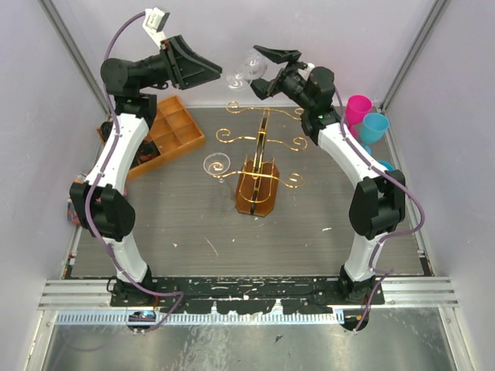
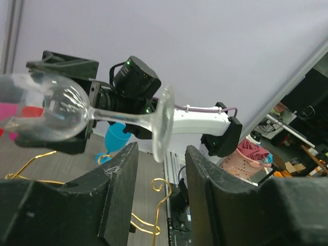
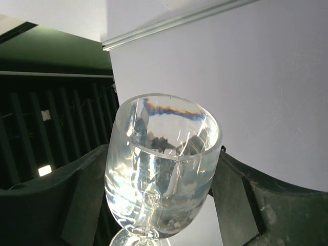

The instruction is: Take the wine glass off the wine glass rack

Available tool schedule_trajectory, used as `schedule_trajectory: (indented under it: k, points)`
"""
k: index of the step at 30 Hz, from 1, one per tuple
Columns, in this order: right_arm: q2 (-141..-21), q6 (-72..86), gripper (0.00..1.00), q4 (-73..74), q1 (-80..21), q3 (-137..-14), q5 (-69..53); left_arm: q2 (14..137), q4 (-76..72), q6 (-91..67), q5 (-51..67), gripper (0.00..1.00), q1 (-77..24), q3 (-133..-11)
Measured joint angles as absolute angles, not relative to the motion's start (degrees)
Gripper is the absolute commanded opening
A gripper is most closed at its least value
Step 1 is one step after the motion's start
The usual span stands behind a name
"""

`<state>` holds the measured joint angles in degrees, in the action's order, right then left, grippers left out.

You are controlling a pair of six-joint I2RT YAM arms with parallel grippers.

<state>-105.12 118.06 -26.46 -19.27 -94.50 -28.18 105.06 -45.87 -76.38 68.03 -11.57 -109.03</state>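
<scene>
My right gripper [image 1: 263,68] is shut on the bowl of a clear wine glass [image 1: 246,69] and holds it on its side, high above the back of the table. In the right wrist view the bowl [image 3: 163,169] sits between both fingers [image 3: 84,197]. My left gripper [image 1: 213,74] is open, and the glass's round foot [image 2: 163,123] stands just past its fingertips [image 2: 122,179] without touching them. The gold wire wine glass rack [image 1: 261,143] stands on its amber base [image 1: 257,195] mid-table, below both grippers. Its scroll arms also show in the left wrist view [image 2: 158,205].
A second clear glass [image 1: 216,165] hangs on the rack's left arm. An orange-brown compartmented tray [image 1: 168,133] lies at the back left. A pink cup [image 1: 357,108] and a blue cup [image 1: 376,127] stand at the back right.
</scene>
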Motion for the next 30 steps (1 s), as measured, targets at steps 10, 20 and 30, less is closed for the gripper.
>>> schedule_trajectory:
  k: [10,20,30]
  points:
    - [-107.02,100.40,0.54,-10.55,-6.20,-107.00,-34.94,94.41,-45.74,-78.22,64.53,0.48,-5.78,-98.10]
    - [-102.78,58.28,0.55,16.73,10.48,-111.09,-25.98,76.86,-26.41,-65.82,62.00,0.50,-5.65,-85.21]
    - [-86.19,27.64,0.55,19.14,1.43,-97.71,-4.97,65.39,-10.28,-53.63,60.01,0.49,-5.67,-80.68]
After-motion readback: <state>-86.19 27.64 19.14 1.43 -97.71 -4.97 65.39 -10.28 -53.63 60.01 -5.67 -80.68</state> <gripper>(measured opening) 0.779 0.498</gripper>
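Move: To the right of the right hand, which already holds the clear wine glass by its bowl, stands the pink glass, about 32 cm right, 4 cm farther out and some 28 cm lower. The red one stands 20 cm right and 8 cm ahead, a blue one 36 cm right and 3 cm back. From the left hand the pink glass is roughly 42 cm right and 15 cm ahead; the held glass is only 8 cm right and 6 cm ahead. Keeping its grip on the bowl, the right hand sweeps about 26 cm right, away from the left hand, bowing some 7 cm forward and coming back again, and sinks about 4 cm; meanwhile the wrist turns some 95 degrees, swinging the foot downwards. The left hand, already off the glass and half open, draws away left, then about 11 cm back. ##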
